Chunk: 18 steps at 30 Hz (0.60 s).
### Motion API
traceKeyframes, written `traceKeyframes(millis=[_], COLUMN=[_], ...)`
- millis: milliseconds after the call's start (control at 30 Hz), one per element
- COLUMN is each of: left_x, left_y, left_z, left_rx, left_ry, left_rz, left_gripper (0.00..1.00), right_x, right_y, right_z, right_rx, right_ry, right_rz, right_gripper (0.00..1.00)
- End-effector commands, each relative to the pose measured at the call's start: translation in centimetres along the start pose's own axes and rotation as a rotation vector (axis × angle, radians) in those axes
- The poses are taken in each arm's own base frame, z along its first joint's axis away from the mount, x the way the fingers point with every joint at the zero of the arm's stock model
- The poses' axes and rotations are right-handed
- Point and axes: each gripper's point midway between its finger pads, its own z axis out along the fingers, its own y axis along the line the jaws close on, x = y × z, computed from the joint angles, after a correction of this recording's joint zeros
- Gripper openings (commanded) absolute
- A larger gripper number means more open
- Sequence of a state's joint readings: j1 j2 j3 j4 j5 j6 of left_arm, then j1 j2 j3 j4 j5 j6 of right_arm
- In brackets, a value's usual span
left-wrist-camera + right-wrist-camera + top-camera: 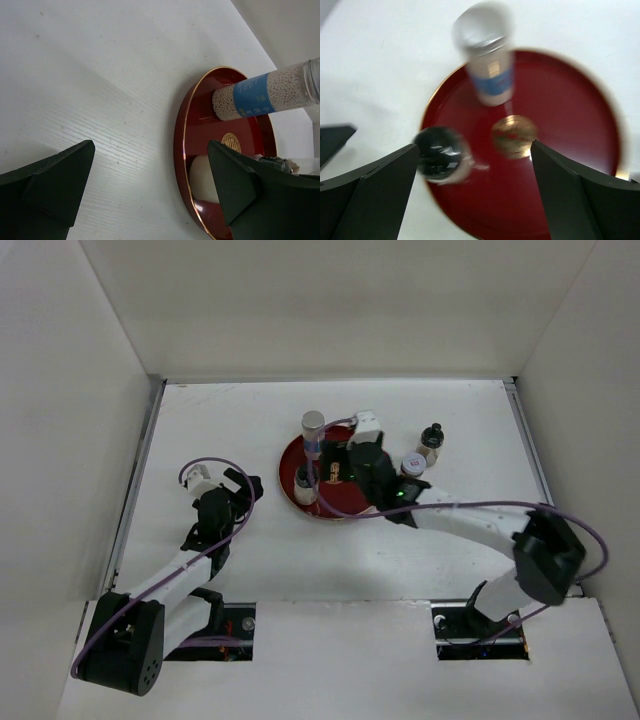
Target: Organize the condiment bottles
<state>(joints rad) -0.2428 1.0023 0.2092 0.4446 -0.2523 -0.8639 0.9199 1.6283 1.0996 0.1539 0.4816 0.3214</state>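
Observation:
A red round tray lies mid-table. On it stand a tall grey-capped bottle with a blue label and a squat pale jar with a dark-looking top. In the blurred right wrist view, the tall bottle and the squat jar sit on the tray. My right gripper hangs open above them, holding nothing. Right of the tray stand a light-lidded jar and a black-capped brownish bottle. My left gripper is open over bare table, left of the tray.
White walls enclose the table on the left, back and right. The right arm reaches across the table from the near right to the tray, next to the light-lidded jar. A gold emblem marks the tray's centre.

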Motion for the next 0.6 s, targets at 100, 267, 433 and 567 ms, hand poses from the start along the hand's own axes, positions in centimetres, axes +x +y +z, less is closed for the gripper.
traceKeyframes(millis=[100,267,433,567], left_x=[-0.6,-0.6,-0.5,-0.4], left_y=[-1.0,-1.0,-1.2,-1.2], left_z=[-0.1,-0.1,0.0,0.0], left_rx=[0.04,0.039,0.044,0.044], left_ry=[-0.027,-0.028,-0.023,-0.019], left_rz=[-0.02,-0.021,-0.02,-0.017], left_gripper=[1.0,1.0,1.0,1.0], right_x=[-2.7,2.5,3.9,3.9], right_y=[-14.8,-21.3,-23.0,-23.7], right_z=[-5.0,-6.0,-4.1,-2.4], right_rx=[0.351,0.524,0.544,0.543], right_ry=[-0.14,-0.03,0.004,-0.002], right_rz=[0.135,0.177,0.203,0.225], right_gripper=[1.0,1.0,1.0,1.0])
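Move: The white-capped condiment bottle to fetch stands about 22 cm to the right of the right gripper, some 6 cm farther out and 11 cm lower. Beyond it, roughly 7 cm farther out and 6 cm more to the right, is the dark-capped bottle. The tray's centre lies about 10 cm ahead, 2 cm right and 15 cm below; the black-capped bottle on it is 2 cm ahead and 7 cm left, 7 cm down. From the left gripper, the white-capped bottle is some 48 cm right, 8 cm ahead and 2 cm down. Swing the empty right gripper away from the black-capped bottle, about 24 cm to the right across the tray, arching up some 4 cm first and then dropping about 13 cm beyond the tray's right rim, down to the white-capped bottle. Turn the hand clockwise roughly 30 degrees on the way and keep the fingers wide open, ready to straddle that bottle. ##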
